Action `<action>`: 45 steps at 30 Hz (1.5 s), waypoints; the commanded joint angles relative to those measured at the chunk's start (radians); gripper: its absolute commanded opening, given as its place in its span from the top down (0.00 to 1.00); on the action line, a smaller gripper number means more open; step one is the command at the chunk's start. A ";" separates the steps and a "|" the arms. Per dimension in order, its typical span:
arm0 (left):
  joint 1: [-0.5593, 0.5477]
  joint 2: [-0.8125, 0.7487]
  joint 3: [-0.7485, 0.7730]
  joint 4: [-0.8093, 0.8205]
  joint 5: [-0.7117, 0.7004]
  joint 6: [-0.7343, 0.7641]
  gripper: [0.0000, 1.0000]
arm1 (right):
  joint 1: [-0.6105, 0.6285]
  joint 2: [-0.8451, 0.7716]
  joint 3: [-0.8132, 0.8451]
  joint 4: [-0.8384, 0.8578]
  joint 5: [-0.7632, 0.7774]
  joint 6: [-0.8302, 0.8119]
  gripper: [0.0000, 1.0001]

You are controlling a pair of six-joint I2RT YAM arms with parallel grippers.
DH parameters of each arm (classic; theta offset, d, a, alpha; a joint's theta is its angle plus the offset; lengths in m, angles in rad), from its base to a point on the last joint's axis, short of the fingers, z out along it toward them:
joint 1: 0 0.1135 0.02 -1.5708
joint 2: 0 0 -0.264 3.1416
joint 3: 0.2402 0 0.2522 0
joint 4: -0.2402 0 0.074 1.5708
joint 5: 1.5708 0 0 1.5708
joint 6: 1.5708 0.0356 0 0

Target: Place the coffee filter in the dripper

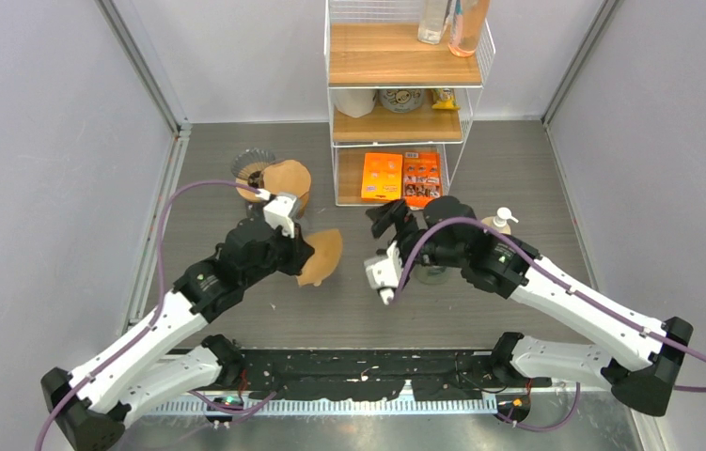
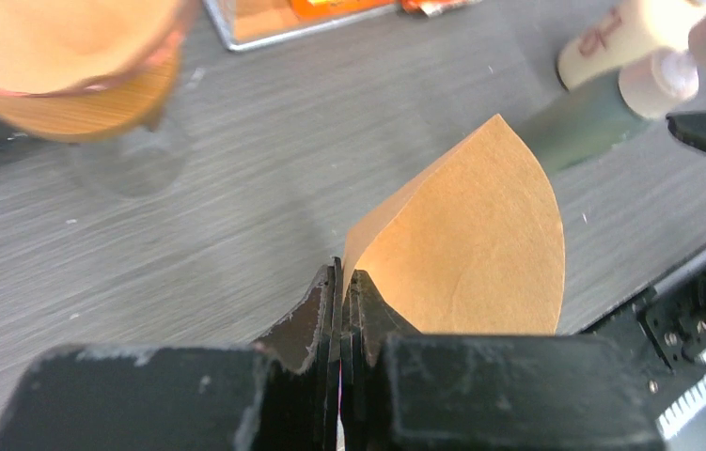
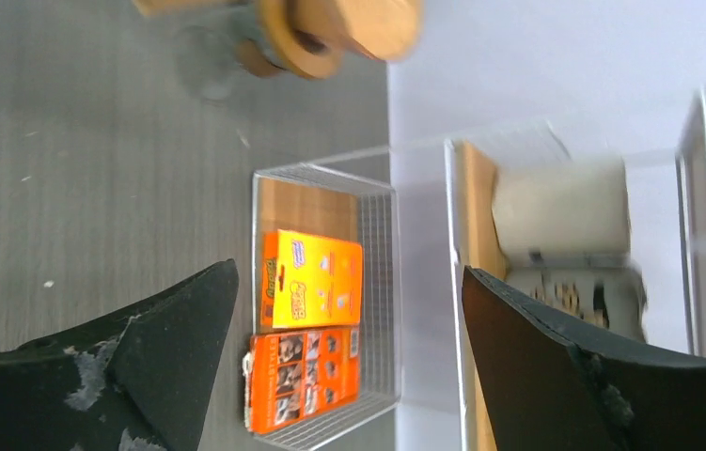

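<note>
My left gripper is shut on the lower edge of a brown paper coffee filter, which fans out to the right above the table. From above, the coffee filter hangs just right of the left gripper. The filter holder, with a wooden collar on a glass base, stands behind it; its mouth looks brown inside. The filter holder fills the left wrist view's top left corner. My right gripper is open and holds nothing, pointing toward the shelf, with the filter holder blurred at the top of its view.
A wire shelf unit with wooden shelves stands at the back, its bottom basket holding orange packets. A pump bottle stands beside the right arm. The dripper, a fluted clear piece, sits left of the filter holder.
</note>
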 commanded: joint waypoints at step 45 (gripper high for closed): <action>0.721 0.760 0.715 -0.004 0.201 0.128 1.00 | -0.107 -0.291 -0.429 0.734 0.732 0.949 0.04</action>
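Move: The left hand already holds the folded filter. The empty dripper stands about 22 cm ahead of that hand, 13 cm to its left and some 10 cm below. The filled dripper is only about 5 cm left of the hand, 17 cm ahead and 9 cm down. The yellow box lies roughly 27 cm ahead, 17 cm right and 20 cm lower. From the right hand the empty dripper is about 18 cm ahead, 29 cm left and 15 cm down. Leftward and up first, then forward, the left hand carries the pinched filter to the empty dripper, about 16 cm left and 23 cm forward in all, turning some 40 degrees counter-clockwise and easing a little back; it rises about 10 cm, then sinks about 5. The open right hand withdraws some 14 cm to the right and a little forward, rolling strongly, and stops. ##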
